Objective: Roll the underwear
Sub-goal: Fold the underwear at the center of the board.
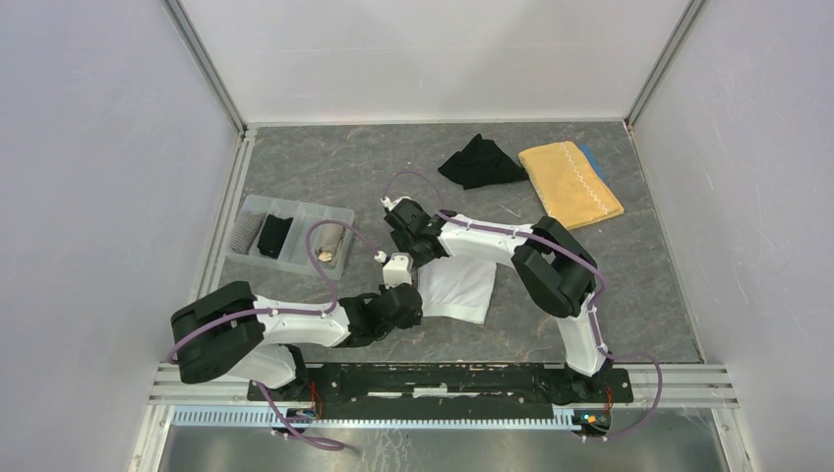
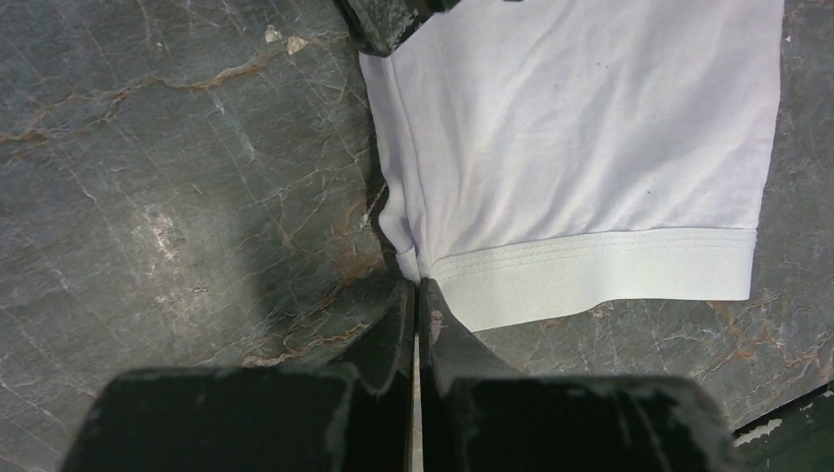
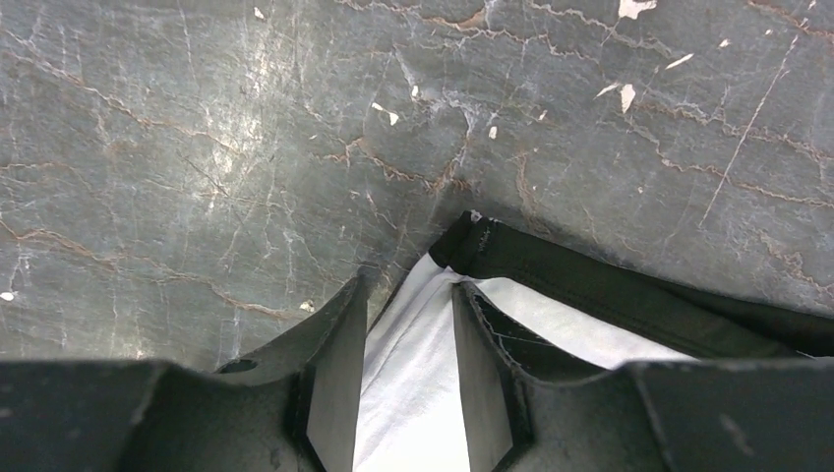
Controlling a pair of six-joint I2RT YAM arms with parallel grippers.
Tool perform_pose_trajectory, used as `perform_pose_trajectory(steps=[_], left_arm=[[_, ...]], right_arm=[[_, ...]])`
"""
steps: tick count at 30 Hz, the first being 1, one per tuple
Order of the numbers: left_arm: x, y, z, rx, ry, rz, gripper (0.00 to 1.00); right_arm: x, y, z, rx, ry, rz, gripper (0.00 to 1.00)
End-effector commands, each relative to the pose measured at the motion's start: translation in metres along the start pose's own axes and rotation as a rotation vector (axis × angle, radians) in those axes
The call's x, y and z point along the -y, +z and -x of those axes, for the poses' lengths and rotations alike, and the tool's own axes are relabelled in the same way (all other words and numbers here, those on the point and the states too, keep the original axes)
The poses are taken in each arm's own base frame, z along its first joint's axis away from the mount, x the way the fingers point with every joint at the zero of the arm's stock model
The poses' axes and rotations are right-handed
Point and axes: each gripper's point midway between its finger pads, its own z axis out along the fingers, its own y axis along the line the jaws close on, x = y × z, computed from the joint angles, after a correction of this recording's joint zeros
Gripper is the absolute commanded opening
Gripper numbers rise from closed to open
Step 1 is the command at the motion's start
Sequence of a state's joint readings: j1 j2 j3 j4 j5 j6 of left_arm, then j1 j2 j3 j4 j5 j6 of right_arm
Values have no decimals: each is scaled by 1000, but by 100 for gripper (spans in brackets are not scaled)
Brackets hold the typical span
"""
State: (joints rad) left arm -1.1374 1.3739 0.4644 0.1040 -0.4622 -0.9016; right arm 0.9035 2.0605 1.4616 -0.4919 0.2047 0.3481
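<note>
White underwear [image 1: 458, 288] lies flat on the grey table, its white hem band [image 2: 600, 265] toward me in the left wrist view. My left gripper [image 2: 418, 287] is shut, and the near left corner of this cloth is pinched at its tips; the top view places it [image 1: 421, 309] at that corner. My right gripper [image 3: 408, 285] stands open over the far left corner [image 1: 421, 261], with white cloth [image 3: 413, 393] lying between its fingers and a black waistband [image 3: 590, 285] just past the tips. More underwear, black and loose [image 1: 480, 162], lies at the back.
A clear divided tray [image 1: 346, 211] at the left holds a striped roll [image 1: 246, 232], a black roll [image 1: 273, 236] and a beige roll [image 1: 332, 242]. A mustard-yellow towel [image 1: 570, 182] lies at the back right. White walls enclose the table.
</note>
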Motion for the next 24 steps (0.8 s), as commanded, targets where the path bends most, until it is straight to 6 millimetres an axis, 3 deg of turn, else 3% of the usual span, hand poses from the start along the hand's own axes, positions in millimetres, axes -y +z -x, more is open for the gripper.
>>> perform_pose_trajectory(steps=[1, 6, 12, 16, 24], left_arm=[[6, -1, 8, 30, -33, 6, 2], [5, -2, 6, 27, -35, 6, 2], [4, -4, 7, 28, -33, 16, 2], [-3, -10, 12, 39, -50, 58, 2], [-14, -35, 35, 71, -23, 124, 2]], right_arm=[[16, 12, -20, -55, -40, -90, 41], [26, 23, -38, -108, -56, -127, 29], [34, 28, -38, -85, -35, -150, 3], [28, 16, -15, 8, 42, -57, 0], [19, -36, 53, 241, 185, 160, 0]])
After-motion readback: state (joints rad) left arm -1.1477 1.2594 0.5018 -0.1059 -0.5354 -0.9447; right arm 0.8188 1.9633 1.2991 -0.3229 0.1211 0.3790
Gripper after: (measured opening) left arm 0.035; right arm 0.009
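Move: The right gripper, part open, already straddles the underwear's left edge, with the black-banded far left corner about 2 cm ahead, 1 cm right and 1 cm below. From it the underwear's body centres some 6 cm back and 8 cm right, the black cloth about 20 cm ahead and 14 cm right, and the clear tray roughly 4 cm ahead and 25 cm left. For the left gripper, already shut on the near left corner, that far left corner is about 13 cm straight ahead. Close the right gripper almost in place until it pinches the left edge just behind the black waistband, while the left keeps its pinch on the near white-hem corner. Then draw the right some 2 cm to the right and about 1 cm forward, barely rising, as you bring the left about 2 cm to the left and 2 cm up. ##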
